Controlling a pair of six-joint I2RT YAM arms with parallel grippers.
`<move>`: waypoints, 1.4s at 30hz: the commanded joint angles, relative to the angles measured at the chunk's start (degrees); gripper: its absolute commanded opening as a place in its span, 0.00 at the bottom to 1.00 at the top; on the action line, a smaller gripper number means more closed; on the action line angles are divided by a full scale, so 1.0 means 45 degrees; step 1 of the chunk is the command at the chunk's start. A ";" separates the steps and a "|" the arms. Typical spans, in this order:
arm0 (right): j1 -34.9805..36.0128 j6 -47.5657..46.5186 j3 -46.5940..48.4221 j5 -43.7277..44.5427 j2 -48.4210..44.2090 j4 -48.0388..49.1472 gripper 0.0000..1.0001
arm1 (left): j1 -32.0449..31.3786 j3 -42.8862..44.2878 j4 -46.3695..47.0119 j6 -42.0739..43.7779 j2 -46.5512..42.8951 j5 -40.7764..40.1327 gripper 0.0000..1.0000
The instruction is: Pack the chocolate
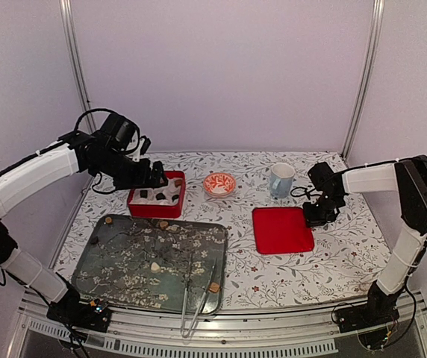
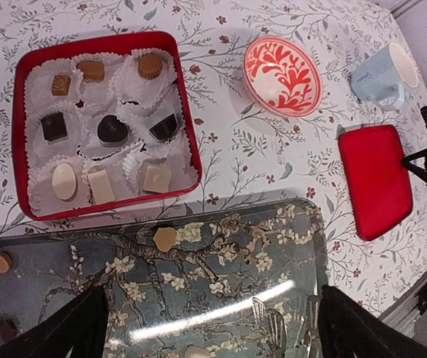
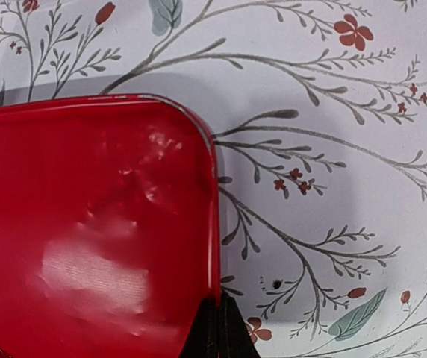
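Observation:
The chocolate lies in two places. Several pieces (image 2: 113,129) sit in paper cups inside the red box (image 2: 188,142), which also shows in the top view as the red box (image 1: 133,201). Loose pieces lie on the flowered tray (image 1: 124,280): a caramel piece (image 2: 165,239), a second caramel piece (image 2: 1,262) and a white piece (image 1: 154,266). My left gripper (image 2: 213,335) hangs open high above the tray's far edge, holding nothing. My right gripper (image 3: 221,302) is shut on the right rim of the flat red lid (image 3: 86,239), which lies on the cloth as the red lid (image 1: 282,230).
A red-and-white patterned bowl (image 1: 219,183) and a pale blue mug (image 1: 281,179) stand behind the lid. Metal tongs (image 1: 191,302) lie across the tray's near right part and over its front edge. White walls and metal posts enclose the table.

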 commanded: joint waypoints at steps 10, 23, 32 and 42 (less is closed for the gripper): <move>0.0230 0.0023 0.0241 -0.4177 -0.2601 -0.1462 0.00 | -0.0181 0.0137 0.1318 0.1642 -0.0907 0.0941 0.99; 0.0249 -0.1205 0.0731 -1.0993 -0.3509 -0.2323 0.00 | -0.5123 -0.2100 0.3429 0.8102 -0.4031 0.0198 0.99; 0.0911 -0.1395 0.0570 -1.2670 -0.3216 -0.3110 0.00 | -0.8462 -0.1213 0.2245 1.0846 -0.3198 -0.1757 0.99; 0.2008 -0.1749 0.0988 -1.2565 -0.2266 -0.3716 0.00 | -1.0094 -0.0063 0.2232 1.2998 -0.0968 -0.2105 0.91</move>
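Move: The left hand, empty, has the red lid about 36 cm to its right, 2 cm nearer the bases and 20 cm below; the red box lies about 8 cm ahead, 2 cm left and 19 cm lower. The right hand already pinches the lid's right rim, its middle about 8 cm to the left and 2 cm back. From there the box is roughly 45 cm left and 10 cm ahead, the mug 6 cm left and 13 cm ahead. Up and to the left first, then increasingly back, the right hand carries the lid towards the left hand, some 14 cm each way, keeping its rim pinch and rolling about 45 degrees so the fingers point left. The left hand rises, swings back and right about 20 cm towards the lid, turning clockwise until its wide-open fingers point right and down. ##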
